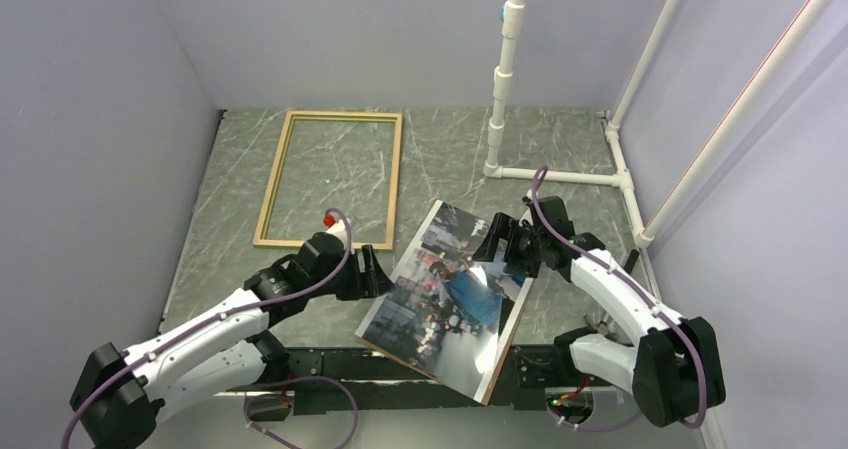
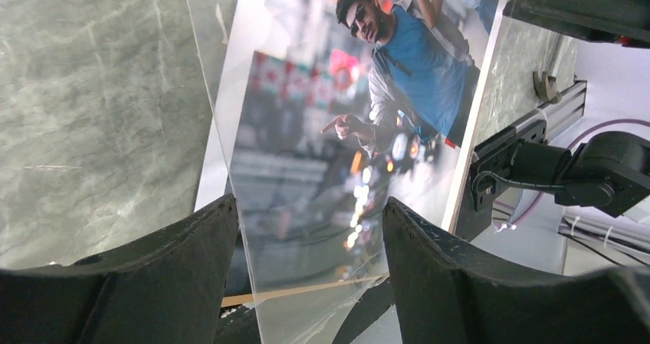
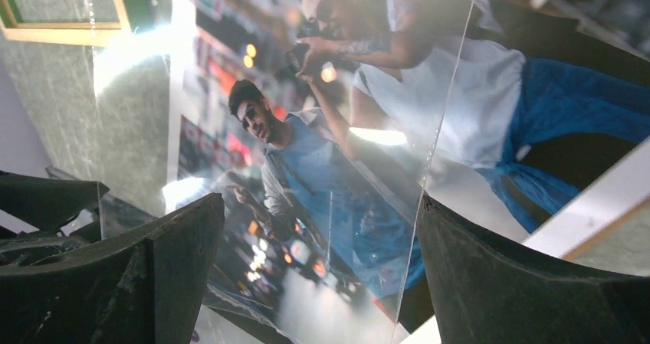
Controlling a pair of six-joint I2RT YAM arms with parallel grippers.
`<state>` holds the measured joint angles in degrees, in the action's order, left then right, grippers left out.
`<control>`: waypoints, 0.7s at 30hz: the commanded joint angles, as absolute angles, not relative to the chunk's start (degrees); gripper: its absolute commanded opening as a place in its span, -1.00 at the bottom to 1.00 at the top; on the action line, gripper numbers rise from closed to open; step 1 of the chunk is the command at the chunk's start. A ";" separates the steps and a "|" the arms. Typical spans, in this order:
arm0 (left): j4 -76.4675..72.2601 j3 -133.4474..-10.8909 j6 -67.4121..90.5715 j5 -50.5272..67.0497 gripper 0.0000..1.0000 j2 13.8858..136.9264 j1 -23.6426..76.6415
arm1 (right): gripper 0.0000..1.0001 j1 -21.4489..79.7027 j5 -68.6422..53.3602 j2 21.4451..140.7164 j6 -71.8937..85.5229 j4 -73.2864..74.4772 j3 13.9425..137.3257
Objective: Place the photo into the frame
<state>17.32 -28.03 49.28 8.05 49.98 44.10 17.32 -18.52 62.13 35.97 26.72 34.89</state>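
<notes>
The photo (image 1: 450, 289), a street scene with a man in a blue shirt, lies face up and skewed at the table's near centre. A clear sheet (image 2: 306, 260) is held up above it, between my grippers. My left gripper (image 1: 375, 271) is at its left edge, open; in the left wrist view (image 2: 306, 206) the sheet's edge runs up between the fingers. At the photo's far right corner my right gripper (image 1: 497, 244) stands open, the print and sheet edge (image 3: 437, 129) showing between its fingers. The frame (image 1: 270, 194), light wood, lies flat at the back left, apart from both grippers.
A brown backing board (image 1: 508, 341) lies under the print, its edge showing along the right and near sides. A white pipe stand (image 1: 505, 69) rises at the back right. Grey walls close in three sides. A black rail (image 1: 400, 369) runs along the near edge.
</notes>
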 commanded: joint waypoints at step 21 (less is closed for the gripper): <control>36.42 -33.48 53.29 -7.03 0.99 56.27 42.07 | 1.00 19.12 -9.50 84.78 27.09 26.18 45.77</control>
<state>36.34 -30.35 56.21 -5.76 54.61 44.03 19.20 -14.11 86.15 29.28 22.44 45.93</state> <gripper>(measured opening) 0.993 0.994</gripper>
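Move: The clear sheet spans the gap between the grippers, its middle about 10 cm to the left hand's right, level fore-and-aft and 4 cm below. From the right hand it is some 10 cm left, 4 cm back and 2 cm lower. The photo lies under it, about 14 cm right, 2 cm back and 10 cm below the left hand. The frame's middle is roughly 24 cm ahead and 11 cm left of that hand. Bring the left gripper left about 6.5 cm, off the clear sheet's left edge, sinking some 5 cm as you tip its fingers steeper down and open them wide. Lower the right gripper about 4.5 cm and slide it 5 cm forward along the sheet's right edge, which stays between its open fingers, drifting left and then back right. ##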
